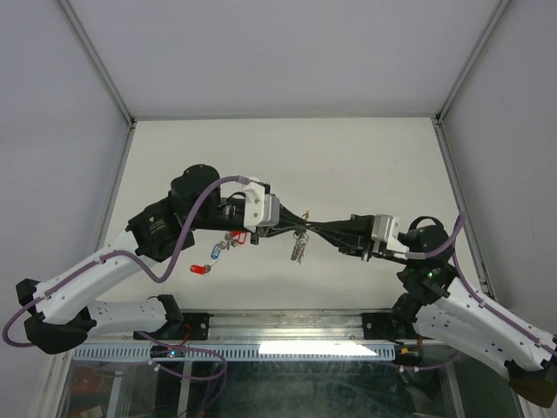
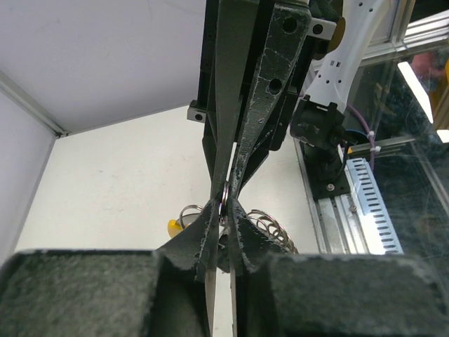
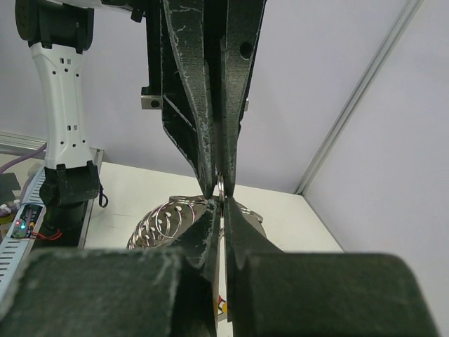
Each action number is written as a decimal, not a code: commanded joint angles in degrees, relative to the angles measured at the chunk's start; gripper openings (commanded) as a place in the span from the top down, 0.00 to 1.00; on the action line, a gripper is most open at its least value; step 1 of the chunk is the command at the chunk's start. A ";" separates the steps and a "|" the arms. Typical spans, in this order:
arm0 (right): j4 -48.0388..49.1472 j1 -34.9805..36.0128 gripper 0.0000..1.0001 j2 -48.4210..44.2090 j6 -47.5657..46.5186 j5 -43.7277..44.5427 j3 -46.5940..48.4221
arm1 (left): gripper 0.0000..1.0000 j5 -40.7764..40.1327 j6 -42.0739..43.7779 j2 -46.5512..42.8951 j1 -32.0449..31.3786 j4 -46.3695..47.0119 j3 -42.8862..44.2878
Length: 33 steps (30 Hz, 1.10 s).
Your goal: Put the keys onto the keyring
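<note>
My two grippers meet tip to tip above the middle of the table. The left gripper point(image 1: 294, 228) point(image 2: 224, 212) is just opening and the right gripper point(image 1: 313, 229) point(image 3: 221, 208) is shut on the thin silver keyring point(image 2: 224, 201) point(image 3: 221, 187), which stands edge-on between the two pairs of fingers. A bunch of silver keys point(image 1: 298, 250) point(image 3: 163, 219) hangs below the pinch point, with a yellow tag point(image 2: 172, 227) showing behind my left fingers. More keys lie on the table under the left arm: one with a blue tag point(image 1: 214, 252) and one with a red tag point(image 1: 200, 270).
Another red tag point(image 1: 241, 235) sits by the left wrist. White walls with metal posts point(image 1: 96, 61) close in the table on three sides. A metal rail point(image 1: 287, 326) with the arm bases runs along the near edge.
</note>
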 commanded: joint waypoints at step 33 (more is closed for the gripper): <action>-20.17 -2.61 1.00 8.35 2.33 24.78 10.90 | 0.54 -35.02 -38.24 2.53 26.93 -0.02 -13.57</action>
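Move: The left hand's fingers are shut on the keyring, where the right hand's fingers pinch it too; its loops hang some 5 cm below both hands. From the left hand, the red-tagged key lies on the table about 16 cm ahead, 17 cm to the left and 36 cm down, with the blue-tagged key 10 cm to its left and 8 cm nearer the base. From the right hand, the red-tagged key is about 16 cm ahead, 18 cm left and 36 cm below. The left fingers let go of the keyring, opening nearly halfway, and that hand swings away forward and left, then drops about 9 cm towards the red-tagged key, turning counter-clockwise some 55 degrees and tipping to point forward, right and down. The right hand keeps its pinch and carries the keyring about 9 cm forward, sinking some 5 cm and turning clockwise. ##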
